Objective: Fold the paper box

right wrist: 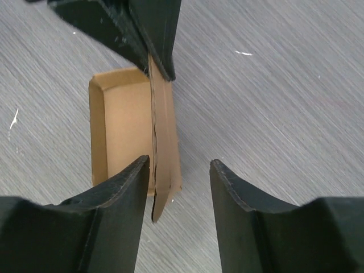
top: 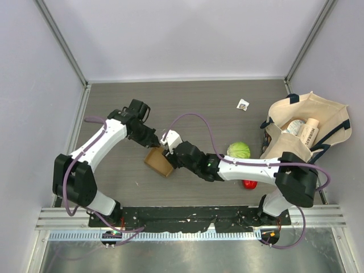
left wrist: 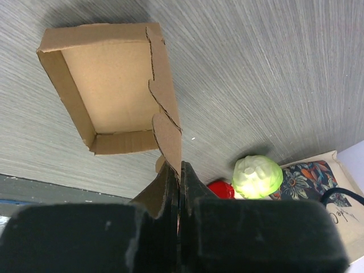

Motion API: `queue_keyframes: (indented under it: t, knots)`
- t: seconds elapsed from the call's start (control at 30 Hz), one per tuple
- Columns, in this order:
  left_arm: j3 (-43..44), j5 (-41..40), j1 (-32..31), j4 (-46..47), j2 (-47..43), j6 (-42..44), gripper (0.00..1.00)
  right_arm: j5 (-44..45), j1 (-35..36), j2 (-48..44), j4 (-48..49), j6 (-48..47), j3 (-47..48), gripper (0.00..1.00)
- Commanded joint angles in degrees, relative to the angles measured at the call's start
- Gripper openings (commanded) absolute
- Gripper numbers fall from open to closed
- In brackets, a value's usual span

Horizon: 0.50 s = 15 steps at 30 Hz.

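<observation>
The paper box (top: pixel 158 161) is a small brown cardboard tray lying open side up on the grey table between the two arms. In the left wrist view the box (left wrist: pixel 111 85) shows low walls and a tall side flap. My left gripper (left wrist: pixel 181 169) is shut on the end of that flap. My right gripper (right wrist: pixel 180 166) is open over the opposite end of the same flap, which stands between its fingers, close to the left fingertip (right wrist: pixel 133 176). The box (right wrist: pixel 120 128) lies beneath them. From above, both grippers, left (top: pixel 157 142) and right (top: pixel 169 154), meet at the box's far edge.
A green cabbage (top: pixel 239 150) and a red object (top: pixel 249 183) lie to the right of the box. A cream tote bag (top: pixel 327 116) holding packages stands at the far right. A small white packet (top: pixel 243 104) lies farther back. Walls enclose the table.
</observation>
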Motion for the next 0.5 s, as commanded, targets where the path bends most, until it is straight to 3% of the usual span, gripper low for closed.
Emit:
queue_keyframes:
  t: [0.0, 0.23, 0.3, 0.33, 0.37, 0.4, 0.47]
  knots:
    - [-0.6, 0.0, 0.2, -0.1, -3.2, -1.5, 0.0, 1.9, 0.4, 1.1, 3.7, -2.1, 4.0, 0.51]
    - [-1.0, -0.5, 0.5, 0.2, -3.5, -2.2, 0.01, 1.0, 0.5, 0.3, 4.4, -0.6, 3.3, 0.51]
    - [-1.3, -0.4, 0.4, 0.3, -3.5, -2.2, 0.06, 2.0, 0.6, 1.7, 3.7, -1.0, 4.5, 0.4]
    - [-1.5, -0.5, 0.4, 0.4, -3.9, -2.1, 0.13, 2.0, 0.6, 2.1, 3.5, -1.3, 4.7, 0.34]
    - [-1.7, -0.6, 0.5, 0.4, -4.1, -1.7, 0.16, 1.8, 0.5, 2.1, 3.4, -1.4, 5.0, 0.2]
    - [-1.9, -0.8, 0.5, 0.9, -4.5, -1.4, 0.18, 1.3, 0.0, 2.1, 3.2, -1.4, 5.4, 0.13]
    - [-1.9, -1.9, 0.6, 0.9, -6.0, -0.6, 0.36, -4.4, -1.7, 2.6, 0.6, -1.1, 6.2, 0.01]
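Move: The paper box hangs from the left hand's shut fingers, the pinched wall's middle about 3 cm back, 2 cm right and 2 cm below them; the box's middle is some 6 cm back, level sideways and 4 cm down. From the right hand, that wall's middle is 3 cm ahead, 2 cm left and slightly below, the box's middle roughly 2 cm back and 4 cm left. The cabbage lies about 29 cm right of the right hand and 2 cm ahead. The box's side wall changes hands: the right fingers, already half open astride its near end, ease left about 1 cm and late on close to pinch it. The left hand stays almost in place, and its shut fingers open part way towards the end, giving up their grip while still straddling the wall. ##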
